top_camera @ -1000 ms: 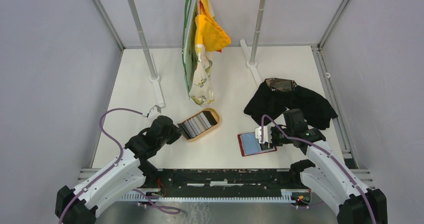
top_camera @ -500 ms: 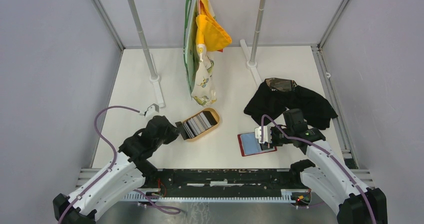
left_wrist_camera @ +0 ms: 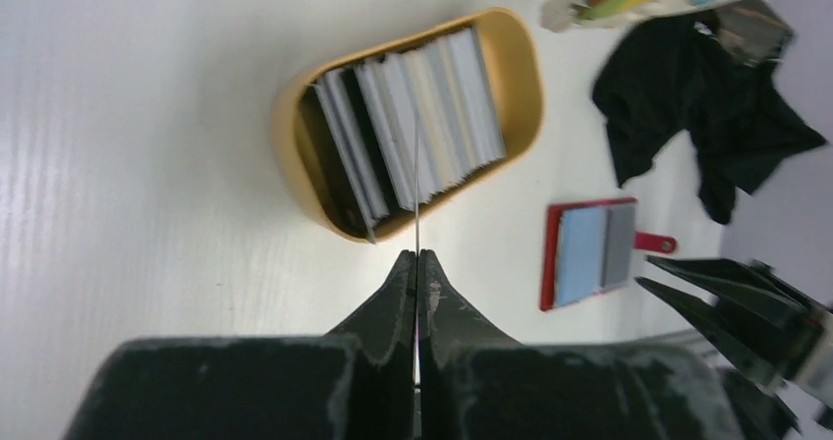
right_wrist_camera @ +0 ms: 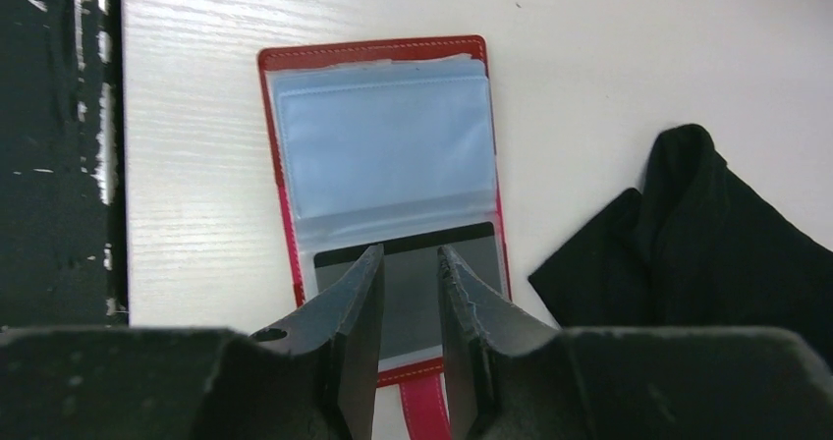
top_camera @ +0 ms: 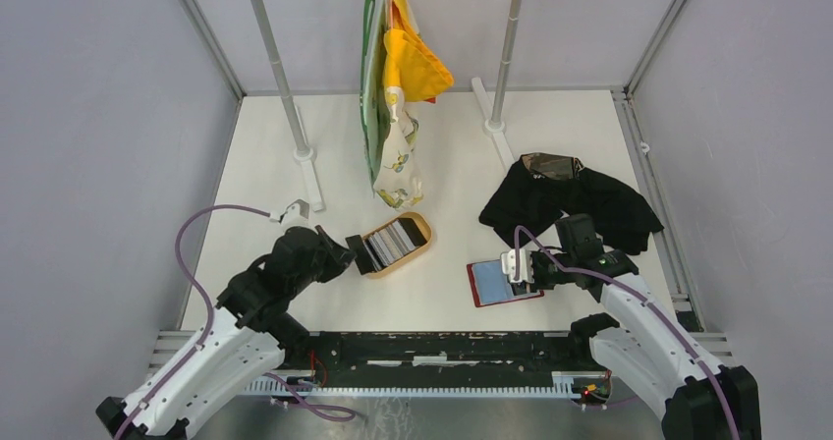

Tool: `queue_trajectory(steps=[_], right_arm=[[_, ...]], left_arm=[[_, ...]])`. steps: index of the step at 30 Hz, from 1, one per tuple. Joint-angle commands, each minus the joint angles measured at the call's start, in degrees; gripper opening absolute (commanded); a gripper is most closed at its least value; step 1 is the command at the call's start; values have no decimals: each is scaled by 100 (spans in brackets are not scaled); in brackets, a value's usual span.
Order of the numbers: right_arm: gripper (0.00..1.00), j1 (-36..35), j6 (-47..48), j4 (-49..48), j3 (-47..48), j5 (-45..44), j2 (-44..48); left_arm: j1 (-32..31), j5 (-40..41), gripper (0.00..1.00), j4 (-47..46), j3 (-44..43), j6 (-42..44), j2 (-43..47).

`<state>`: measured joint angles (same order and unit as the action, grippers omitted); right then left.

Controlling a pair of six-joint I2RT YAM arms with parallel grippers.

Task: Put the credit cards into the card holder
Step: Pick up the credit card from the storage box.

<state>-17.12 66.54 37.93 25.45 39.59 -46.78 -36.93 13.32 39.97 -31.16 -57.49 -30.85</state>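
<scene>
My left gripper (left_wrist_camera: 416, 255) is shut on one credit card (left_wrist_camera: 416, 185), which shows edge-on as a thin line reaching toward the tan tray (left_wrist_camera: 283, 145). Several more credit cards (left_wrist_camera: 422, 126) stand on edge in that tray. From above, the left gripper (top_camera: 346, 250) sits just at the tray's (top_camera: 424, 234) near-left end. The red card holder (top_camera: 481, 285) lies open and flat, with a grey card (right_wrist_camera: 408, 302) in its right clear pocket and the left pocket (right_wrist_camera: 383, 155) pale blue. My right gripper (right_wrist_camera: 410, 253) stands open just over the grey card, nothing between its fingers.
A crumpled black cloth (top_camera: 580, 204) lies right of the card holder, close to the right arm. Colourful bags (top_camera: 398, 96) hang from a rack whose two posts (top_camera: 285, 77) stand on the far half of the table. A black rail (top_camera: 442, 347) runs along the near edge.
The left arm has risen a little, with the card still pinched beside the tray's end. The right arm and the card holder have not moved.
</scene>
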Motion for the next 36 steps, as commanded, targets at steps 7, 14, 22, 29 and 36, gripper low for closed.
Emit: queue_trajectory(steps=[7, 14, 22, 29, 36], right_arm=[[33, 19, 309, 474, 394, 1185, -313], [39, 26, 216, 508, 767, 1670, -311], [43, 24, -847, 118, 1690, 2629, -956], [62, 113, -2705, -1340, 1186, 3116, -1029], [69, 360, -5184, -3669, 339, 3389, -771]], left_arm=[[16, -2343, 2, -2862, 516, 982, 779], [-51, -3311, 2, -6591, 1521, 872, -94], [-1371, -2258, 2, -8648, 1599, 1851, -1663], [-1835, -2048, 2, -9839, 1428, 2144, -2994], [-1936, -2245, 2, -10887, 1397, 2182, -3854]])
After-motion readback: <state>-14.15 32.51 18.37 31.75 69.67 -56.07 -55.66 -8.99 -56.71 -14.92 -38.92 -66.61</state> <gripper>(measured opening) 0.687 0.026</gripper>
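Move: My left fingers already hold a black credit card clear of the storage box. The open card holder lies about 34 cm to their right, 6 cm back and 12 cm below. The storage box sits some 9 cm right, 2 cm ahead and 10 cm down, and my right gripper waits about 36 cm right, 4 cm back and 6 cm lower. From my right hand, the card is roughly 35 cm left, 4 cm ahead and 6 cm above. I keep the card pinched and sweep my left hand some 20 cm right, rising about 6 cm, over the storage box's near side towards the card holder, turning clockwise and levelling the fingers until they point at my right hand. Meanwhile my right hand first draws back slightly, then rises 9 cm off the holder and goes 7 cm left towards the card, levelling and spreading its fingers wide. ##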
